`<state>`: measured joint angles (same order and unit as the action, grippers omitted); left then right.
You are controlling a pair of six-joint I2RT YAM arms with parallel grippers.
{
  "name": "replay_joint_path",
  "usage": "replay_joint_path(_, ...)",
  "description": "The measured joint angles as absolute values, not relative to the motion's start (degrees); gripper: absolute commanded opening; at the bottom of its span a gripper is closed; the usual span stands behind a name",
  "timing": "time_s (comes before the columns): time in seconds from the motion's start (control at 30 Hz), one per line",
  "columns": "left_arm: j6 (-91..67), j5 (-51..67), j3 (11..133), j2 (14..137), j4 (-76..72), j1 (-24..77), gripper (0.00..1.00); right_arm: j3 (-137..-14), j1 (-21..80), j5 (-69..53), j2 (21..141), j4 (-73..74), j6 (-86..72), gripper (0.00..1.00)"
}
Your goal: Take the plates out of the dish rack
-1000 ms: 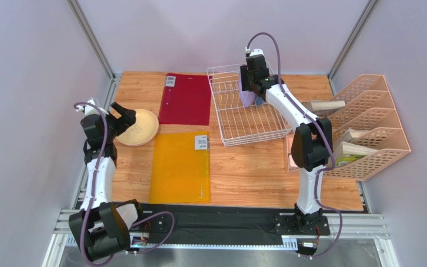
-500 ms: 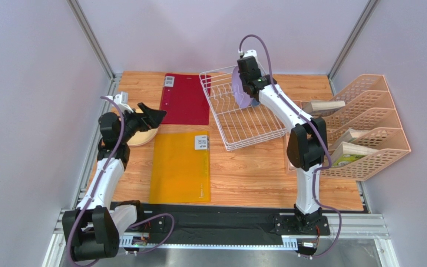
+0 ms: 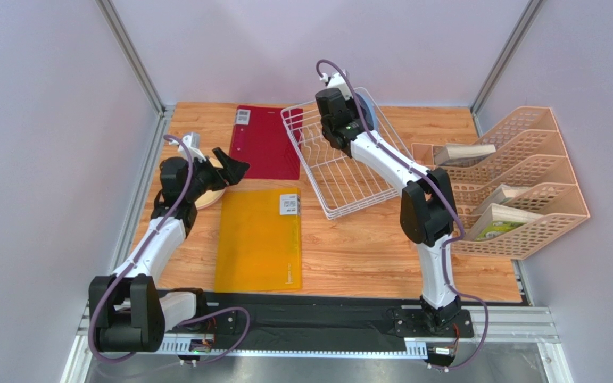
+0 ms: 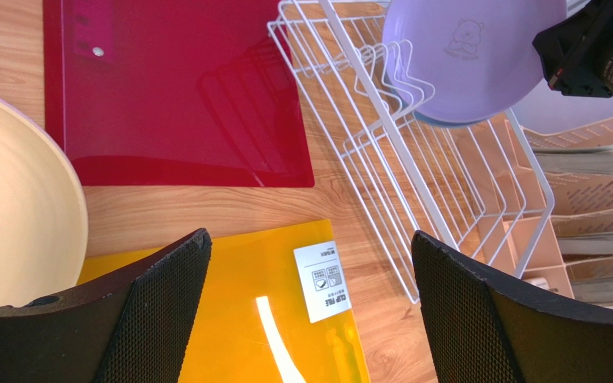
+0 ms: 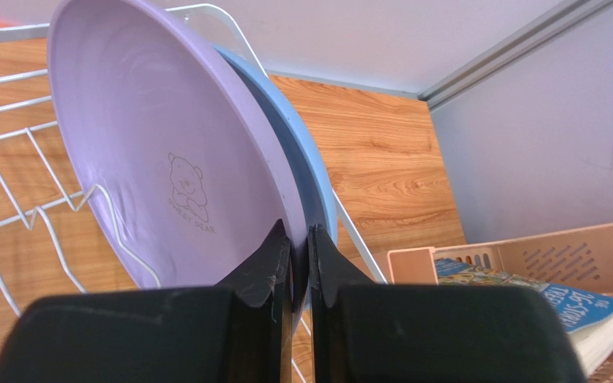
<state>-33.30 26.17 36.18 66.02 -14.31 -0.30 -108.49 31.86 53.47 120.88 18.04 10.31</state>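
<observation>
The white wire dish rack (image 3: 342, 175) sits skewed at the back of the table. A lavender plate (image 5: 166, 159) stands on edge in it, with a light blue plate (image 5: 311, 171) close behind. My right gripper (image 5: 294, 243) is shut on the lavender plate's rim; from above it (image 3: 350, 120) hovers over the rack's far corner. A cream plate (image 4: 14, 215) lies flat on the table at the left. My left gripper (image 4: 310, 239) hangs open and empty above the red folder's front left corner, between the cream plate and the rack (image 4: 414, 175).
A red folder (image 3: 268, 142) lies flat behind the yellow folder (image 3: 258, 239). A peach lattice file organiser (image 3: 517, 187) holding books stands along the right side, close to the rack. Grey walls close in on the left, back and right.
My right gripper has shut on the lavender plate's rim and swung left, and the rack has skewed left with it. My left arm has swung right, off the cream plate, staying open.
</observation>
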Motion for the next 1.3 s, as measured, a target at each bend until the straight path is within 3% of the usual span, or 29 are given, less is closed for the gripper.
replay_joint_path(0.33,-33.4,24.7,38.1,68.2,-14.2,2.2,1.0,-104.4,31.6,59.4,118.7,4.9,17.1,0.0)
replay_joint_path(0.7,-33.6,23.2,38.6,68.7,-13.0,3.8,1.0,-104.7,29.7,59.0,116.5,3.8,16.7,0.0)
replay_joint_path(0.97,-34.2,22.8,39.0,69.0,-13.4,5.1,1.0,-99.1,31.4,49.9,98.9,17.3,5.6,0.0)
replay_joint_path(1.3,-36.8,22.8,41.0,73.0,-18.9,8.7,1.0,-87.3,31.7,25.1,84.2,22.3,-9.6,0.0)
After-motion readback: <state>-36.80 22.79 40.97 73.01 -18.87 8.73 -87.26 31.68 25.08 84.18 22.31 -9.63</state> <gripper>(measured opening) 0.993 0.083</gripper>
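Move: The purple plate is already pinched in the right hand and still stands in the rack. The left gripper it is bound for lies about 31 cm left and 16 cm back, slightly lower. The blue plate is only some 2 cm ahead and 2 cm left, 6 cm down; the rack's middle sits 10 cm back, 4 cm left and 15 cm below. From the left hand, the purple plate is roughly 19 cm ahead and 25 cm right. Keeping its pinch on the purple plate's rim, the right hand lifts about 6 cm with a small drift right, then draws back some 12 cm while rising further. Lastly it swings left and sinks a little towards the left gripper, rolling the plate flatter by about 35 degrees and turning counter-clockwise. The open left hand eases some 5 cm right to meet it. ##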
